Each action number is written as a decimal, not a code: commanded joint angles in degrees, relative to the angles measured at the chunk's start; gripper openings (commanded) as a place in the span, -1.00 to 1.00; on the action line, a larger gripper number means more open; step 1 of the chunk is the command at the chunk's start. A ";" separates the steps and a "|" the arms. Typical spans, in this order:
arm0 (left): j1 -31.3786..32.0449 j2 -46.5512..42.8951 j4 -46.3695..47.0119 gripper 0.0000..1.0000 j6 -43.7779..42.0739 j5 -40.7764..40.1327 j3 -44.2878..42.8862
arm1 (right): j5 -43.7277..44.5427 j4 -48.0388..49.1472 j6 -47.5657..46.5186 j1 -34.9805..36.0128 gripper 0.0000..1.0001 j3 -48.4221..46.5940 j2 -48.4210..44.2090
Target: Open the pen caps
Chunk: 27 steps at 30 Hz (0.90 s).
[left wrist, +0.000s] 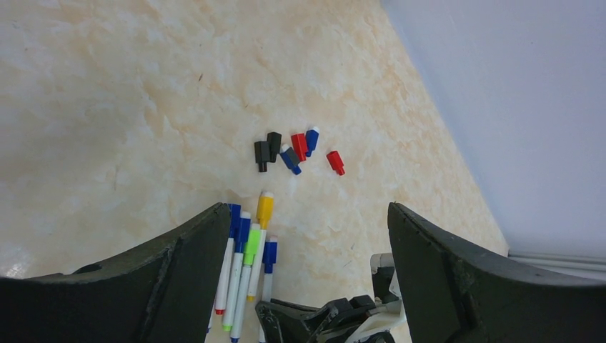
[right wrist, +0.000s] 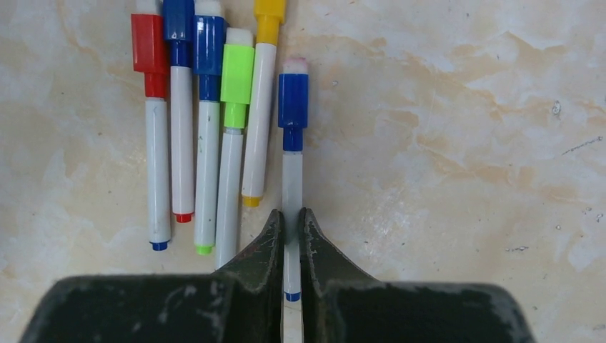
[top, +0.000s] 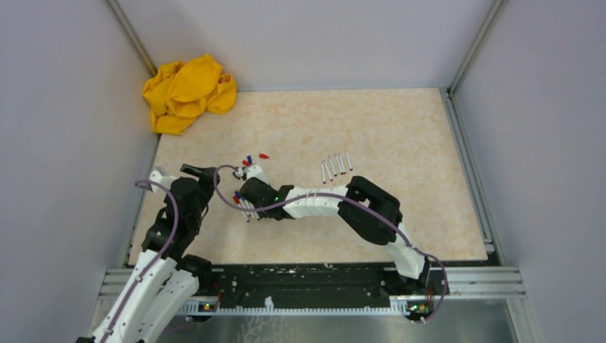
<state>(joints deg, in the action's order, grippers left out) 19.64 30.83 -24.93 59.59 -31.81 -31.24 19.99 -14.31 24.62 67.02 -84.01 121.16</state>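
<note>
Several capped markers lie side by side on the table, with red (right wrist: 148, 46), blue (right wrist: 208, 46), green (right wrist: 236, 75) and yellow (right wrist: 269, 14) pen caps. My right gripper (right wrist: 291, 218) is shut on the white barrel of the rightmost marker, whose blue cap (right wrist: 293, 96) is still on. Loose pen caps, black (left wrist: 262, 153), blue (left wrist: 291, 159) and red (left wrist: 335, 161), lie in a cluster further out. My left gripper (left wrist: 309, 214) hangs open above the table just left of the marker row (left wrist: 246, 250), holding nothing. From above, the left gripper (top: 204, 171) and right gripper (top: 246, 193) are close together.
Several uncapped white-grey barrels (top: 336, 166) lie in a row right of centre. A crumpled yellow cloth (top: 187, 93) sits in the far left corner. Grey walls enclose the table on three sides. The right arm (top: 321, 201) stretches across the table's middle.
</note>
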 commanded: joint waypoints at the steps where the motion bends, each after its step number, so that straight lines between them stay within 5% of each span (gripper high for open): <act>1: 0.28 0.26 -0.27 0.74 0.69 -0.63 0.92 | 2.23 -0.77 0.44 0.74 -1.00 2.52 -2.47; 14: 0.39 9.31 9.80 0.72 -0.84 8.18 1.35 | 3.47 3.05 -1.02 -0.75 -1.00 7.57 -13.58; 27: 1.61 29.83 29.72 0.63 -1.10 26.91 0.06 | -11.77 13.68 -1.20 -11.61 -1.00 20.86 -26.17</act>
<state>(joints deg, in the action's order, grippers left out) 20.01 55.86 -4.25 59.13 -12.12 -29.95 13.56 -5.43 24.08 56.51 -63.70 98.50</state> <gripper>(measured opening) 0.822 0.027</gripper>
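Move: The blue cap of the pen in the right fingers lies about 3 cm ahead of the left hand, 12 cm to its right and 17 cm below. From the right hand, which grips that pen's barrel at table level, the cap is 5 cm ahead and 2 cm left; the open left gripper hangs 2 cm farther out, some 14 cm left and 17 cm up. The yellow pen is 4 cm ahead and 4 cm left of the right hand; the pulled caps, 12 cm ahead and 5 cm left. Keep the right fingers shut on the blue pen's barrel, slide it right at table height away from the row of capped pens, then raise it about 7 cm, going on right and finally a little forward. Bring the left gripper, still wide open, right, down and forward towards the blue cap, tipping down slightly and turning some 20 degrees clockwise, without touching it yet. ##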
